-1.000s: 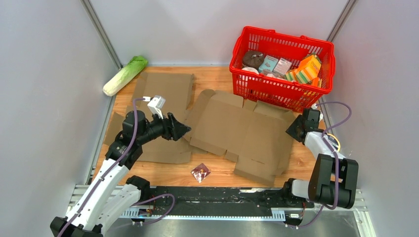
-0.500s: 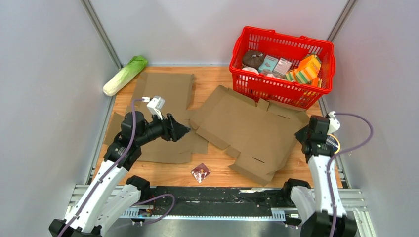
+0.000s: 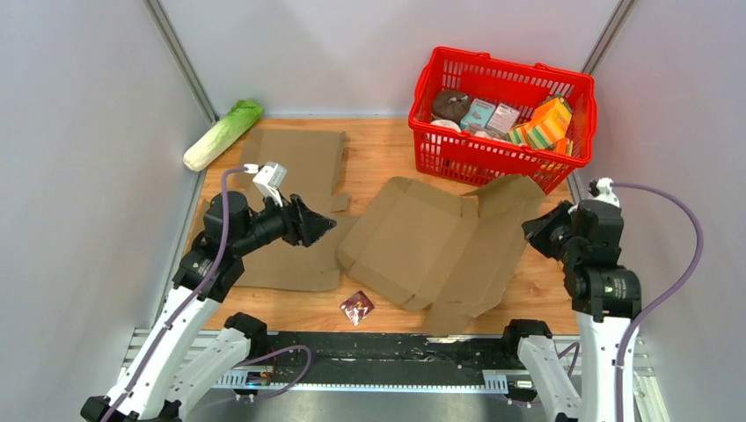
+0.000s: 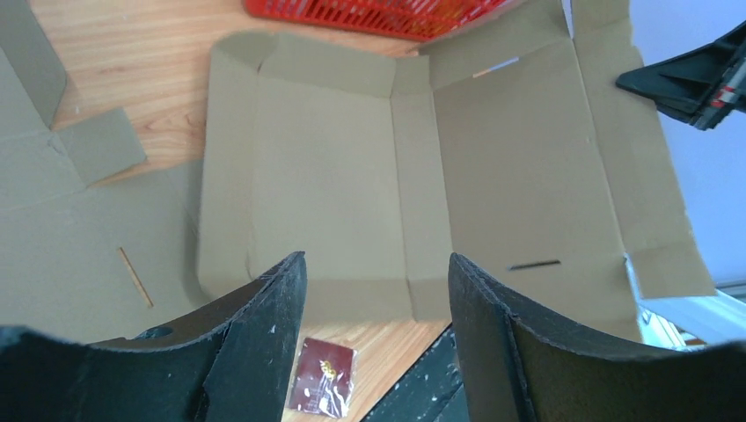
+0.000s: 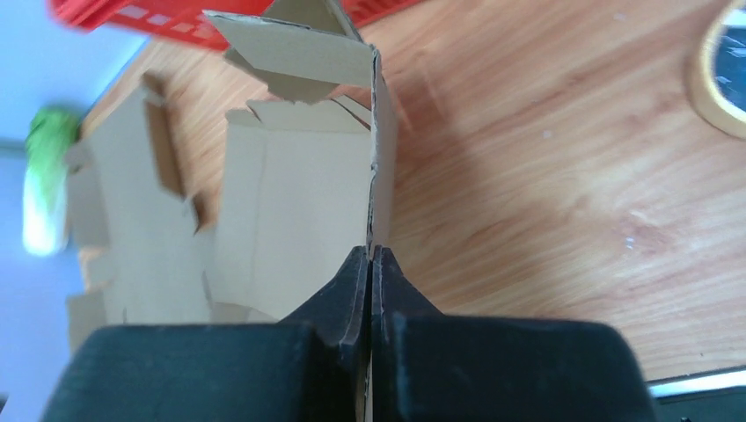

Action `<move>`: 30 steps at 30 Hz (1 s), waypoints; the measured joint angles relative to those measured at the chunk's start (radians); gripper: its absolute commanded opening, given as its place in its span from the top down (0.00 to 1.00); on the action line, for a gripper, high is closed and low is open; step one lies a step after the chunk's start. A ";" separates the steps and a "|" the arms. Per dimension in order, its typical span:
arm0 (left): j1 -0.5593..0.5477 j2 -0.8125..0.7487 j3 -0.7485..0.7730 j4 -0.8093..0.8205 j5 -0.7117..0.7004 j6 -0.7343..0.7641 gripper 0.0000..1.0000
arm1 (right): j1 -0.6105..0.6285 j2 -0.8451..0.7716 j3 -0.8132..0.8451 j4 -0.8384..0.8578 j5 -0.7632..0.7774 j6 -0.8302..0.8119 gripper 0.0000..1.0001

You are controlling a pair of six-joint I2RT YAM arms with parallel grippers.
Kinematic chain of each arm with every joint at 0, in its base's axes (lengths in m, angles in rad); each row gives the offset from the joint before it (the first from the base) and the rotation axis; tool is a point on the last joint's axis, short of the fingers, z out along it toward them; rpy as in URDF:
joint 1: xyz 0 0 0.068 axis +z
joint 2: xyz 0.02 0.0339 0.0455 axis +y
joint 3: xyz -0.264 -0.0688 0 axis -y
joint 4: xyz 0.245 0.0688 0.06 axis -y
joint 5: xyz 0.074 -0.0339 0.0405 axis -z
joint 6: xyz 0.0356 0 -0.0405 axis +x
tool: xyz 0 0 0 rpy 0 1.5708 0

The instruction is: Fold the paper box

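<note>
The paper box [image 3: 413,233] is a flat brown cardboard blank in the middle of the wooden table, with its right side lifted off the wood. My right gripper [image 3: 537,234] is shut on that raised right edge. In the right wrist view the fingertips [image 5: 370,253] pinch the thin cardboard sheet [image 5: 281,211] edge-on. My left gripper [image 3: 327,227] hangs open just left of the blank and touches nothing. The left wrist view shows the blank [image 4: 334,176] spread out beyond the open gripper [image 4: 376,260].
A red basket [image 3: 475,163] full of groceries stands at the back right, close behind the lifted flap. A second flat cardboard sheet [image 3: 295,171] lies under the left arm. A cabbage [image 3: 223,134] lies back left. A small red packet [image 3: 357,307] sits near the front edge. A tape roll [image 5: 700,83] lies far right.
My right gripper has shut on the blank's right edge and risen, lifting that side and pulling the blank toward the right. The left gripper has barely moved.
</note>
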 measured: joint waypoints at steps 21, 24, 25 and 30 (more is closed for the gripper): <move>0.000 0.044 0.486 -0.145 -0.076 0.006 0.29 | 0.039 0.416 0.691 0.152 -0.604 -0.271 1.00; 0.000 0.069 0.596 -0.181 -0.079 0.026 0.29 | 0.043 0.514 0.737 0.223 -0.707 -0.297 1.00; 0.000 0.084 0.635 -0.192 -0.080 0.032 0.29 | 0.045 0.536 0.747 0.234 -0.739 -0.306 1.00; 0.000 0.207 0.792 -0.220 -0.049 0.041 0.32 | 0.046 0.613 0.859 0.291 -0.869 -0.278 1.00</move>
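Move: Shut on the paper box's right-hand edge, the right hand hangs about 20 cm over the table. The flat, half-raised box has its middle some 12 cm to this hand's left, 3 cm ahead and 14 cm below; the red basket stands about 28 cm ahead, 2 cm left and 12 cm lower, and the tape roll 16 cm right, 4 cm ahead, on the table. From the empty left hand the box's middle lies roughly 25 cm right, 4 cm ahead and 18 cm below. Hoisting the held cardboard edge, the right hand climbs some 26 cm and swings left about 13 cm, easing back slightly before reaching forward towards the basket; its wrist turns about 55 degrees counter-clockwise and tips up, fingers staying shut. Beside it the left hand, open and touching nothing, rises about 23 cm and tips up some 20 degrees. ##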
